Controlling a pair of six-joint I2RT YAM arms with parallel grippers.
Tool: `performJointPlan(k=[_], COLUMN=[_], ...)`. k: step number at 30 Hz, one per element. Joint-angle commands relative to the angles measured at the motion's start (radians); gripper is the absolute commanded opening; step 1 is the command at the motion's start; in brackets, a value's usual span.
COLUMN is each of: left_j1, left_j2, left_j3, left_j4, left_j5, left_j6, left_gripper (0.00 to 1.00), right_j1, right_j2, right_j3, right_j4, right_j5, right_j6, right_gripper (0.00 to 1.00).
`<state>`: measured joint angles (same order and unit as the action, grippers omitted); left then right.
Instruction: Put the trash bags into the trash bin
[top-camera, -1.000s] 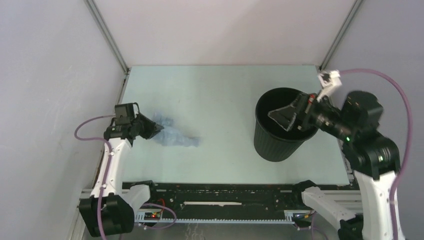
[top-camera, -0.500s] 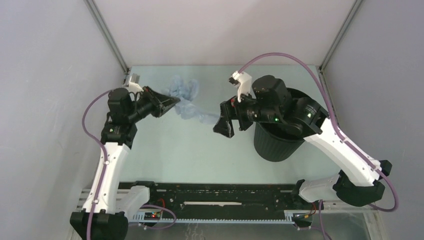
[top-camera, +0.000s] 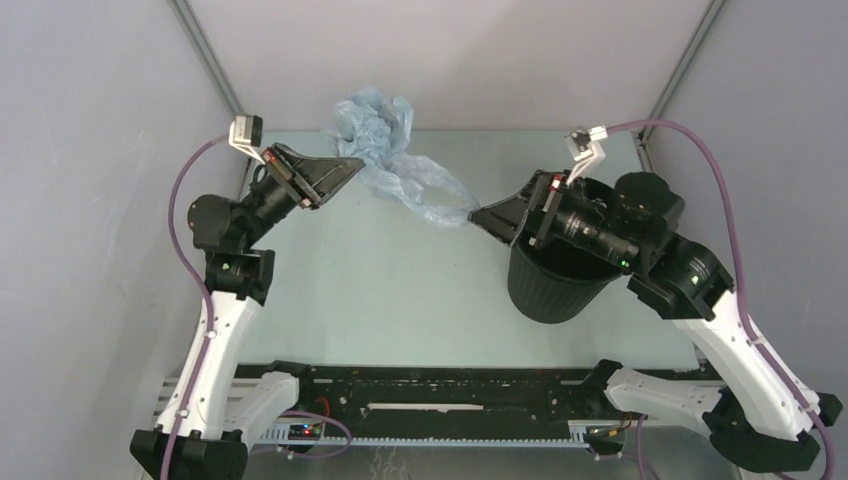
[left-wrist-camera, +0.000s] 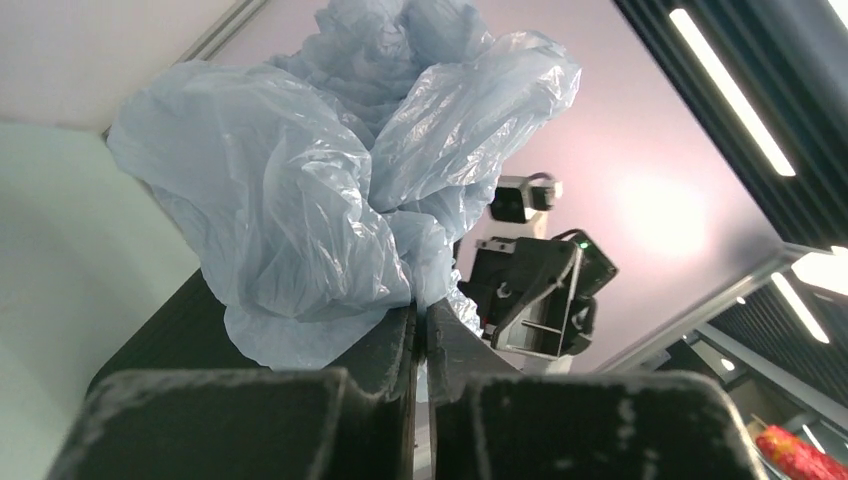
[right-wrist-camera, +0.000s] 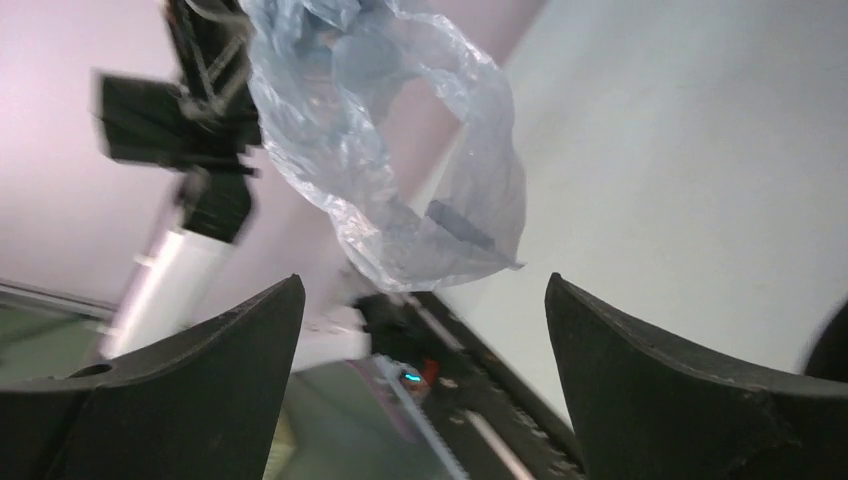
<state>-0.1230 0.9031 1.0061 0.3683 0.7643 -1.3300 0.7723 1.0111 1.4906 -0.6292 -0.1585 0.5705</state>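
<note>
The trash bag (top-camera: 385, 140) is a crumpled, pale blue film held up in the air at the back of the table. My left gripper (top-camera: 345, 165) is shut on its bunched part, and a tail of film hangs down to the right. The left wrist view shows the jaws pressed together on the trash bag (left-wrist-camera: 330, 180) at my left gripper (left-wrist-camera: 421, 318). My right gripper (top-camera: 490, 215) is open just beside the tail's lower end, above the left rim of the black ribbed trash bin (top-camera: 560, 285). In the right wrist view the trash bag (right-wrist-camera: 400, 150) hangs beyond my wide-open right gripper (right-wrist-camera: 422, 285), not between the fingers.
The pale green table (top-camera: 400, 290) has grey walls at the back and sides. A black rail (top-camera: 440, 390) runs along the near edge between the arm bases. The bin stands at the table's right side under my right arm.
My left gripper has lifted the bag off the table and carried it up and toward the back. My right arm swung out to the left, then back, its open gripper now at the bag's tail.
</note>
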Motion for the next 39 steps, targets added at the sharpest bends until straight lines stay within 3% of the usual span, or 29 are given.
performJointPlan(k=[1,6,9,12,14,17,18,20,21,22,24,26,30,34,36,39], left_j1=[-0.02,-0.052,-0.084,-0.107,-0.114,-0.115,-0.115,-0.115,-0.115,-0.113,-0.112,-0.112,-0.1,-0.083,-0.083,-0.083], left_j2=[0.005,0.072,0.106,0.122,0.122,0.111,0.106,0.097,0.087,0.07,0.012,-0.062,-0.16,-0.195,-0.205,-0.212], left_j3=[0.049,0.091,0.117,0.115,0.104,0.07,0.058,0.032,0.016,0.0,-0.013,0.001,0.03,0.032,0.02,-0.022], left_j4=[0.276,0.417,0.432,0.45,0.46,0.463,0.462,0.442,0.4,0.314,0.013,-0.319,-0.85,-1.138,-1.175,-1.043], left_j5=[-0.061,-0.082,-0.082,-0.087,-0.089,-0.091,-0.09,-0.084,-0.084,-0.093,-0.148,-0.248,-0.487,-0.62,-0.632,-0.531], left_j6=[-0.119,-0.174,-0.17,-0.163,-0.159,-0.147,-0.144,-0.127,-0.106,-0.068,0.082,0.268,0.457,0.474,0.465,0.421], left_gripper=[0.07,0.07,0.06,0.05,0.05,0.05,0.05,0.18,0.31,0.45,0.71,0.87,0.97,0.97,0.97,0.97], right_j1=[-0.01,-0.024,-0.024,-0.026,-0.023,-0.02,-0.02,-0.023,-0.022,-0.023,-0.044,-0.072,-0.09,-0.103,-0.103,-0.105], right_j2=[-0.018,0.029,0.055,0.07,0.064,0.038,0.03,0.022,0.024,0.028,0.027,0.022,0.017,0.053,0.083,0.129], right_j3=[-0.058,-0.056,-0.057,-0.058,-0.059,-0.062,-0.068,-0.085,-0.085,-0.084,-0.085,-0.085,-0.084,-0.08,-0.081,-0.07], right_j4=[0.217,0.295,0.3,0.294,0.299,0.276,0.29,0.34,0.351,0.351,0.336,0.334,0.349,0.308,0.28,0.211], right_j5=[0.046,0.004,0.014,0.026,0.054,0.129,0.136,0.136,0.137,0.14,0.138,0.106,0.065,-0.029,-0.1,-0.178], right_j6=[0.399,0.655,0.732,0.747,0.718,0.661,0.633,0.563,0.518,0.477,0.369,0.266,0.087,-0.018,-0.059,-0.104], right_gripper=[1.0,0.99,0.99,0.91,0.78,0.68,0.57,0.21,0.05,0.0,0.0,0.0,0.0,0.0,0.0,0.0])
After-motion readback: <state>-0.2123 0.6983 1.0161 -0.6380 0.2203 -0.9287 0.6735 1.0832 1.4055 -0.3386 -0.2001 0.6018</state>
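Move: From the empty, open right gripper, the trash bag's middle is about 13 cm to the left, 7 cm ahead and 6 cm higher, its loose loop trailing towards the fingers. The trash bin is some 19 cm to its right, 5 cm ahead and 25 cm below. The left gripper already pinches the bag, whose middle lies 5 cm to its right, 2 cm ahead and 2 cm above; the receiving right gripper is about 18 cm right, 5 cm back and 4 cm lower. The right fingers close on the trash bag and pinch it after the hand has reached forward, left and up by about 4 cm each, rolling and later rolling back; it then eases slightly farther forward. The left hand keeps its grip while rising 6 cm, opens wide to let go as the right shuts, then sinks some 20 cm and draws left, turning left and tipping down. ##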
